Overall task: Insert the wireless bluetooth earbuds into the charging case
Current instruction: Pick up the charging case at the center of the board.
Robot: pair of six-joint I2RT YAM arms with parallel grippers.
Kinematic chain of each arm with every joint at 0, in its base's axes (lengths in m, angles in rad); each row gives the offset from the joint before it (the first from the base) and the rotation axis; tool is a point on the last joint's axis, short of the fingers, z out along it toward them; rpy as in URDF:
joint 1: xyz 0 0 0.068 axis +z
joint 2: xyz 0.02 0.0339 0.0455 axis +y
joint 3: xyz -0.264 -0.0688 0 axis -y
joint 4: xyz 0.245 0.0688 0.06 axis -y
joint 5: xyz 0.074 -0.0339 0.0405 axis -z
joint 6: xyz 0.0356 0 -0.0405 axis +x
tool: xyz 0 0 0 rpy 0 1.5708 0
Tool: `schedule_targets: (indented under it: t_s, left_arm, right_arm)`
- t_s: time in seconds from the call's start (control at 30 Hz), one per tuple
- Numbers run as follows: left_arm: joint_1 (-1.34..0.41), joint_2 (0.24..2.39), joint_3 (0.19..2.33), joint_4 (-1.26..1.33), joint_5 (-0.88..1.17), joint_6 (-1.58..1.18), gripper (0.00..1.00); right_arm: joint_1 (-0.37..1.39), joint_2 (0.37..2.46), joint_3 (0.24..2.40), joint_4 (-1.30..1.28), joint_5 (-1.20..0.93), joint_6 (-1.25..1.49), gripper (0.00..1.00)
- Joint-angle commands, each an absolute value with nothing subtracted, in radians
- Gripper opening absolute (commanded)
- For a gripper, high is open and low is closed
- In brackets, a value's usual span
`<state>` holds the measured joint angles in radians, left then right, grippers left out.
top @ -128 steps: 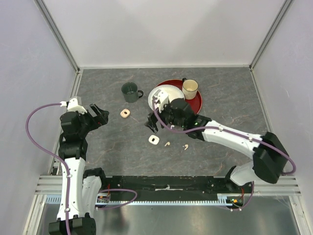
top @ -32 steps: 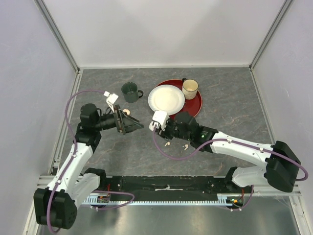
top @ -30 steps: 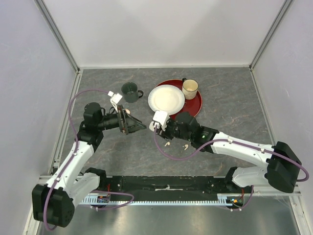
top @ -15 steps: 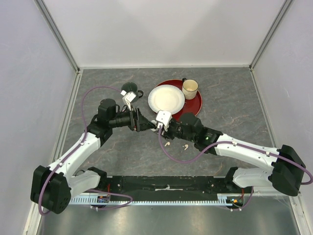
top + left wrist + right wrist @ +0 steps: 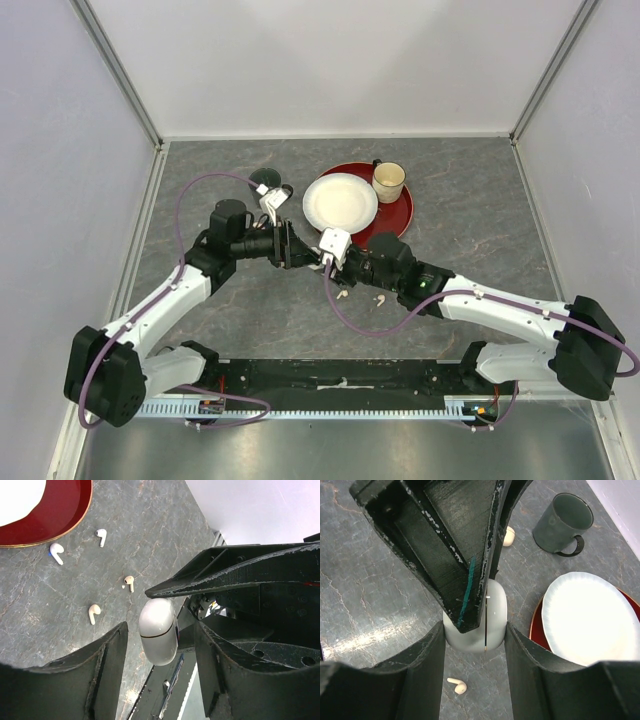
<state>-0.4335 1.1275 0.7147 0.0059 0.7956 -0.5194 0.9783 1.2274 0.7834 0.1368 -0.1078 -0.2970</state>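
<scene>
The white charging case (image 5: 492, 614) is closed and hangs above the table, pinched between the fingers of my right gripper (image 5: 474, 630). My left gripper (image 5: 161, 626) faces it from the left, open. Its fingers (image 5: 102, 667) flank the charging case (image 5: 159, 630) with a gap on each side. From above, the left gripper (image 5: 298, 256) and right gripper (image 5: 327, 259) meet tip to tip. Two white earbuds (image 5: 101, 534) (image 5: 56, 552) and two peach earbuds (image 5: 129, 581) (image 5: 93, 612) lie loose on the table. One earbud (image 5: 457, 685) lies below the right fingers.
A red tray (image 5: 398, 215) behind the grippers holds a white plate (image 5: 340, 200) and a beige mug (image 5: 389, 181). A dark green mug (image 5: 563, 522) stands at the back left, half hidden from above by the left arm. A peach case (image 5: 508, 535) lies near it.
My left arm has swung right to the right gripper and its jaws have narrowed around the case. The right gripper is back about where it was, now holding the case.
</scene>
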Motion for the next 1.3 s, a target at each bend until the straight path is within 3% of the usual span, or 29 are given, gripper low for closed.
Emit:
schedule_targets:
  t_s: [0.0, 0.5, 0.87, 1.03, 1.17, 1.23, 1.27]
  left_arm:
    - [-0.437, 1.140, 0.761, 0.006, 0.830, -0.471, 0.59]
    - [-0.443, 1.173, 0.784, -0.069, 0.870, -0.449, 0.61]
    - [-0.456, 1.190, 0.781, -0.045, 0.876, -0.457, 0.53]
    - [-0.462, 1.190, 0.778, -0.034, 0.876, -0.463, 0.42]
    - [-0.463, 1.190, 0.775, -0.028, 0.882, -0.463, 0.28]
    - [-0.466, 1.189, 0.770, -0.012, 0.890, -0.462, 0.12]
    - [-0.468, 1.186, 0.769, -0.006, 0.891, -0.462, 0.04]
  right_arm:
    - [0.982, 1.195, 0.764, 0.212, -0.109, -0.318, 0.00]
    - [0.992, 1.184, 0.741, 0.253, -0.077, -0.344, 0.00]
    - [1.003, 1.193, 0.738, 0.271, -0.078, -0.348, 0.00]
    - [1.006, 1.196, 0.739, 0.275, -0.078, -0.350, 0.00]
    - [1.008, 1.195, 0.738, 0.276, -0.080, -0.351, 0.00]
    - [1.008, 1.196, 0.739, 0.278, -0.078, -0.339, 0.03]
    - [1.008, 1.198, 0.741, 0.275, -0.072, -0.331, 0.13]
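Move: The charging case, already in the right hand's fingers, sits about 2 cm to the right of the left hand's point and some 1 cm back and below, between its open pads. It is about 1 cm left of the right hand's point. From the left hand, all about 16 cm lower, one earbud lies 7 cm right and 4 cm back, another 9 cm right and 5 cm ahead, and the white plate 5 cm right and 17 cm ahead. The left hand's pads come to pinch the charging case from its two sides, closing by nearly half of their gap, mostly late on. Meanwhile that hand eases down and back and, later, right towards the case, each about 1 cm, with a slight wrist turn. The right hand keeps its grip and stays in place, rolling only a few degrees. ##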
